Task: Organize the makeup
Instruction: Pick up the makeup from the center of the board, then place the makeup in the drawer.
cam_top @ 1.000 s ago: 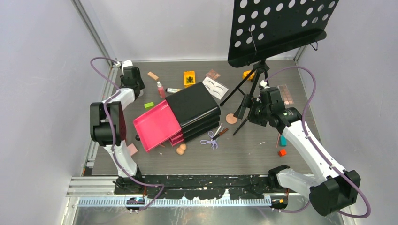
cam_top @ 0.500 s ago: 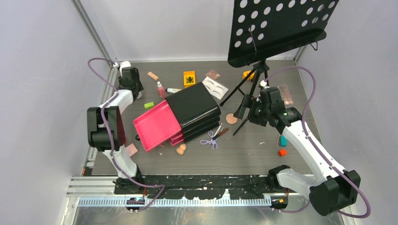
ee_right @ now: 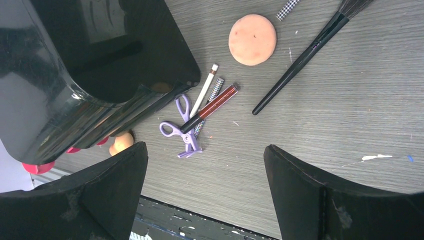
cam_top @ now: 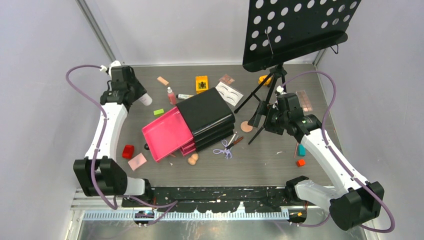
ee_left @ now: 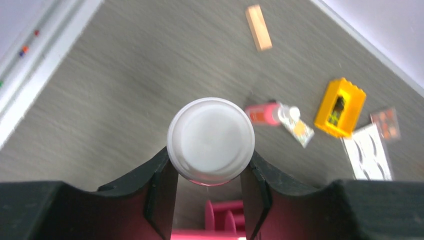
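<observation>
My left gripper is shut on a white bottle, its round cap facing the wrist camera; from above the bottle sits at the far left, left of the open pink drawer. A pink tube, a yellow block and the white eyebrow card lie beyond it. My right gripper hangs open with nothing in it above lilac scissors, thin pencils, a round peach sponge and a long brush.
The black chest stands mid-table. The black music stand and its tripod legs are close to my right arm. Red, pink and green blocks lie left; a palette and small blocks lie right.
My left arm has swung, its elbow dropping toward the near edge and its wrist shifting left with the white bottle. A red block has come into view. The right arm has not moved.
</observation>
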{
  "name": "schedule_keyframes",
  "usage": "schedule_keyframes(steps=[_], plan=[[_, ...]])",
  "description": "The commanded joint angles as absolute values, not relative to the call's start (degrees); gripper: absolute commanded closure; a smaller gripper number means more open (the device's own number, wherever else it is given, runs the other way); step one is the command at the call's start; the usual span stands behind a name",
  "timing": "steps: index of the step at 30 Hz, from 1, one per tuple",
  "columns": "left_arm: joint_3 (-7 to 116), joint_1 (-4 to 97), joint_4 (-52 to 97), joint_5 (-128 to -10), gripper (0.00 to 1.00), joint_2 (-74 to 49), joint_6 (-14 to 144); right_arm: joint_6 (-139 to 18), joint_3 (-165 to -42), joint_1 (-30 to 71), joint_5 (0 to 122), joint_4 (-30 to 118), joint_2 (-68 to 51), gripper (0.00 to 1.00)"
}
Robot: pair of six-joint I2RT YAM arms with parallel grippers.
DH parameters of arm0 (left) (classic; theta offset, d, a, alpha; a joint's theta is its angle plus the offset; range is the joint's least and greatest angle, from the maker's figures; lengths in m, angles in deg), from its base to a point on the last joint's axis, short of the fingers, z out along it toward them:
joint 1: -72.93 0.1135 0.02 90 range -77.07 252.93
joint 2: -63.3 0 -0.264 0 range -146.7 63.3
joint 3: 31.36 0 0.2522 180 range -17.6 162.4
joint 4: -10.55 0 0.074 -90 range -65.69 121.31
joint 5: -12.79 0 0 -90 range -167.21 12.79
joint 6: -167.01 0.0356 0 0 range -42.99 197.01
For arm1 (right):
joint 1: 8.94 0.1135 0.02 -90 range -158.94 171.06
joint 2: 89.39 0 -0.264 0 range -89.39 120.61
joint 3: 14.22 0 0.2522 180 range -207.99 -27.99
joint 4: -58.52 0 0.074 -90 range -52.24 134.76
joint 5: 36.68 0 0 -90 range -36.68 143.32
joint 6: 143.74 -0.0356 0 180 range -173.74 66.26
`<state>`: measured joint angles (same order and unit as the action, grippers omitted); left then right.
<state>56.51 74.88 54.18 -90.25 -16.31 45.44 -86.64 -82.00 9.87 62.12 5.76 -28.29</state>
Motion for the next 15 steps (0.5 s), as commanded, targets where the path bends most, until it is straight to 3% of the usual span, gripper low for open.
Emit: schedule_keyframes(steps=[1,9,15], plan=[[59.5,73.5,71.0,-81.5,1.00,-11.2,42.1,-86.6,-82.2,10.2,63.5,7.8,-29.8,0.10],[57.1,64.8,80.7,-83.4,1.00,-0.1,48.8,-86.9,-81.4,10.2,63.7,7.9,-31.5,0.10],[61.6,53.7,88.2,-92.6,1.00,-1.6,54.6,-87.6,-81.2,10.2,64.3,8.0,-31.9,0.10]])
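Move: Back and to the right of the left hand, which already holds the white bottle, lies the open pink drawer: its middle is some 11 cm back, 9 cm right and 14 cm below. The lime block is about 1 cm ahead and 3 cm right, the red block 16 cm back and 9 cm left, both roughly 20 cm down. The black makeup case stands 5 cm back, 25 cm right. From the right hand, the drawer is about 37 cm left, roughly level fore and aft, 8 cm lower. Sweeping briskly back and to its right, the left hand carries the gripped white bottle from beyond the drawer to above it, some 14 cm back and 9 cm right at nearly the same height. The wrist turns clockwise about 20 degrees and tips the fingers further down, which keep their hold. ##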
